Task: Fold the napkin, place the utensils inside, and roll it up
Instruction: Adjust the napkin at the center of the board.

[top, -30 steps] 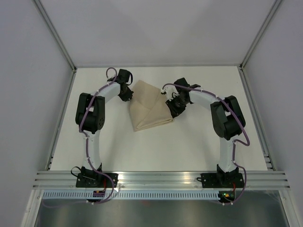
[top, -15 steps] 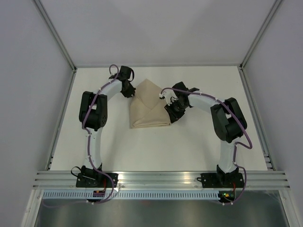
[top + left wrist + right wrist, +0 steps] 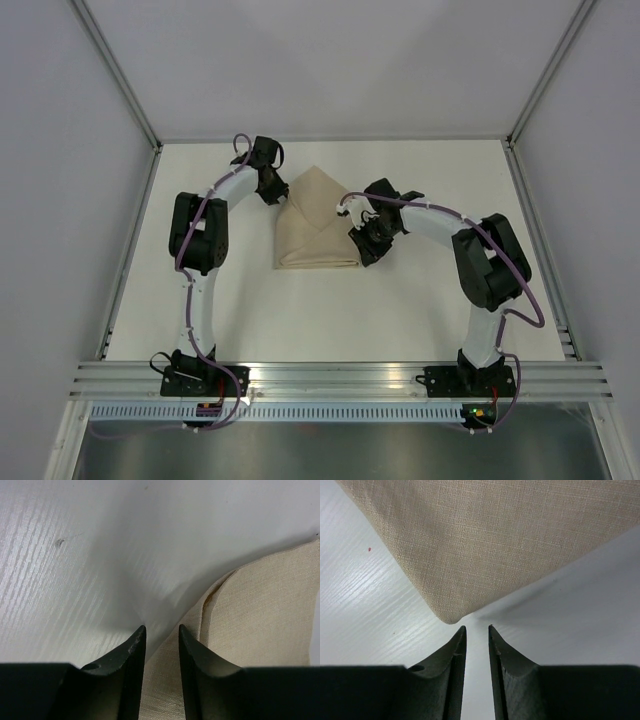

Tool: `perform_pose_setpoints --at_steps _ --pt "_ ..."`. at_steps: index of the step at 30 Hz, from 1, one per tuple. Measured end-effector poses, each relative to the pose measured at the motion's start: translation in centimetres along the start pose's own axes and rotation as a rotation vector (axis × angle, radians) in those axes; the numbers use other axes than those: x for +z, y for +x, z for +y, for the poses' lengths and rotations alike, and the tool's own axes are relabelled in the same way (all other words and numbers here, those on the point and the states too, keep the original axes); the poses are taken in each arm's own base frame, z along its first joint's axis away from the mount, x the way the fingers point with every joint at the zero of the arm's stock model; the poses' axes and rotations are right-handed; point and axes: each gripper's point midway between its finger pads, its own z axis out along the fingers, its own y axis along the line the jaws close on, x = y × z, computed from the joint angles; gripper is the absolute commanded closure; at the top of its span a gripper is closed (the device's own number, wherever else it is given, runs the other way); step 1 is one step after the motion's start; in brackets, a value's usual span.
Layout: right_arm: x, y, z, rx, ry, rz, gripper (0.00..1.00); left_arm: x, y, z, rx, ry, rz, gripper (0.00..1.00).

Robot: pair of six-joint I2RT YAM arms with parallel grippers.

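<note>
The tan napkin (image 3: 313,222) lies folded on the white table (image 3: 400,300), pointed at the far end and straight along its near edge. My left gripper (image 3: 276,191) is at the napkin's far-left edge. In the left wrist view its jaws (image 3: 161,626) stand apart, and the layered cloth edge (image 3: 260,615) runs loose under the gap. My right gripper (image 3: 359,246) sits at the napkin's near-right corner. In the right wrist view its jaws (image 3: 476,626) are narrowly open over bare table, just short of the rounded cloth corner (image 3: 495,540). The utensils are out of view.
White walls with metal frame rails (image 3: 130,95) enclose the table on three sides. An aluminium rail (image 3: 340,375) carrying both arm bases runs along the near edge.
The napkin has swung so its near edge now lies straight. My left gripper's jaws have widened and let the cloth go. My right gripper has shifted slightly nearer, off the cloth corner.
</note>
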Motion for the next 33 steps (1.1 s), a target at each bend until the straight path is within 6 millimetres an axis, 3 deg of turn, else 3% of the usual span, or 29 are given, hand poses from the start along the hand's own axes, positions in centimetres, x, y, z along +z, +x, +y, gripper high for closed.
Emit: perform_pose_setpoints --at_steps 8,13,16,19,23,26,33 --pt "-0.6 0.1 -0.1 -0.009 0.027 -0.017 0.71 -0.1 -1.3 0.6 0.014 0.016 -0.006 0.48" --pt "-2.9 -1.0 -0.3 -0.049 0.084 -0.072 0.69 -2.3 -3.2 0.7 0.034 0.062 -0.043 0.39" --pt "-4.6 -2.1 -0.4 -0.081 0.123 -0.12 0.65 -5.7 -5.2 1.0 0.048 0.105 -0.102 0.36" --pt "-5.8 -3.2 -0.5 -0.119 0.142 -0.159 0.5 -10.4 -7.1 0.6 0.067 0.19 -0.19 0.36" --pt "-6.8 -4.8 -0.6 -0.175 0.157 -0.196 0.41 -16.2 -7.5 -0.6 0.103 0.319 -0.269 0.36" --pt "-7.2 -6.1 -0.5 -0.224 0.171 -0.226 0.36 -19.5 -6.5 -1.2 0.14 0.418 -0.304 0.33" --pt "-5.8 -7.8 1.4 -0.361 0.2 -0.225 0.32 -25.5 -3.1 1.0 0.205 0.518 -0.359 0.31"
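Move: The folded napkin's left fold lies right by the left hand, its edge about 1 cm to the right and 1 cm down. The napkin's middle is roughly 7 cm back and 7 cm to the right of that hand, its far tip some 7 cm ahead and 6 cm right. From the right hand, the napkin's near right corner is about 2 cm left and level fore and aft, 1 cm below, and its middle some 12 cm ahead and 10 cm left. The napkin is left to lie as both hands come away. The left hand lifts clear of the left fold, rising some 23 cm and drawing back about half as far, its fingers swinging up some 35 degrees and opening wide. The right hand rises about 9 cm beside the near right corner and drifts forward and left over the cloth, tilting its fingertips forward and opening them in the later part. ##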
